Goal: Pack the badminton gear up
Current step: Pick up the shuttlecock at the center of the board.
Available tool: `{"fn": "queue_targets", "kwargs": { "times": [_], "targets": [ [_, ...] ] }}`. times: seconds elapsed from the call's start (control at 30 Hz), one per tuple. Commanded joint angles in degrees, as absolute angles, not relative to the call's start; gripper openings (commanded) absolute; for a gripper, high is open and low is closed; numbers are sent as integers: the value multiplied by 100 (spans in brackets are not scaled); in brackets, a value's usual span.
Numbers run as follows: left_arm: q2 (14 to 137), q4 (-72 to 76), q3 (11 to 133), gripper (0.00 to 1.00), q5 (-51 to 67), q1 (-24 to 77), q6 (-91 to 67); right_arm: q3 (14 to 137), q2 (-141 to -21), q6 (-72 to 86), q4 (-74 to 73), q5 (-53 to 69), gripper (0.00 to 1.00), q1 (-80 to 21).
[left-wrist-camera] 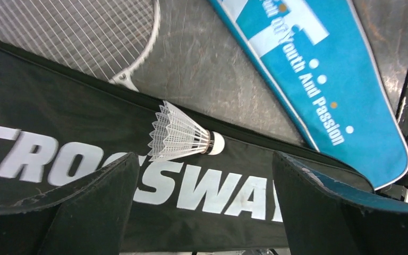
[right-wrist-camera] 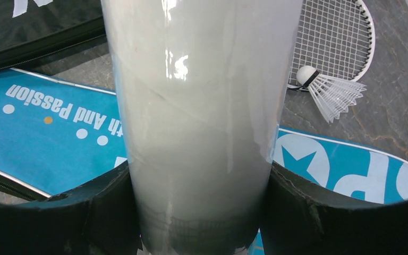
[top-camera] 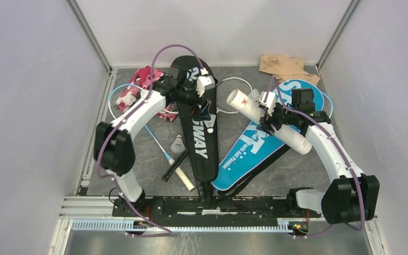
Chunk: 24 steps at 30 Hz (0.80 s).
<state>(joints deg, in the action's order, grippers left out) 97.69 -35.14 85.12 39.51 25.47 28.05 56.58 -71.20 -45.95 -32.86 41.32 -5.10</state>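
Observation:
My left gripper [top-camera: 206, 110] [left-wrist-camera: 204, 159] hangs open over the black "CROSSWAY" cover [top-camera: 199, 133] [left-wrist-camera: 58, 117], with nothing between its fingers. A white feather shuttlecock [top-camera: 209, 126] [left-wrist-camera: 183, 137] lies on that cover just beyond the fingertips. My right gripper [top-camera: 269, 121] [right-wrist-camera: 199, 175] is shut on the white tube [top-camera: 265, 119] [right-wrist-camera: 196, 95], which slants over the blue "SPORT" cover [top-camera: 255, 149] [right-wrist-camera: 48, 138] with its open end pointing far left. Another shuttlecock [right-wrist-camera: 329, 90] lies by a racket head [top-camera: 234, 93] [right-wrist-camera: 332, 37].
A second racket [top-camera: 123, 100] lies at the left, partly over pink camouflage cloth [top-camera: 146, 77]. One more shuttlecock [top-camera: 178, 143] sits beside the racket handles [top-camera: 176, 167]. A beige cloth [top-camera: 287, 66] lies at the far right corner.

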Motion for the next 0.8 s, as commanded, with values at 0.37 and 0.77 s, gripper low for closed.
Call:
{"fn": "queue_targets", "kwargs": {
  "times": [0.37,0.77],
  "targets": [
    [12202,-5069,10805,77,4279,2444,3517,5243,-6656,-4572,-3349,4082,22,-355],
    [12946,-6654,11604,52,4573,2443,4423,5291,-6831,-4631,-3435,4195,21,-296]
  ]
}}
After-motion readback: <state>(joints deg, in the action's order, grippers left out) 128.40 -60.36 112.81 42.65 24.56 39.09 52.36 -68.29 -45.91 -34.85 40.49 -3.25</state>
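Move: The shuttlecock on the black CROSSWAY bag lies about 12 cm below my left hand, some 3 cm to its right and 2 cm ahead. The bag's own middle is roughly 3 cm ahead and 3 cm left of the hand; the loose shuttlecock on the floor is 7 cm back and 12 cm left, and the white racket's head 15 cm ahead and 14 cm right. From my right hand, the bag's shuttlecock is about 21 cm left, 5 cm ahead and 11 cm lower. I lower my left hand about 10 cm towards the shuttlecock on the black bag, reaching forward some 5 cm on the way and easing 2 cm back as I finish, while tilting my fingertips more steeply down. From wide open I narrow my fingers to a little over half, close about its skirt but not gripping. My right hand keeps its hold on the white tube and draws it slightly back, down and right. ##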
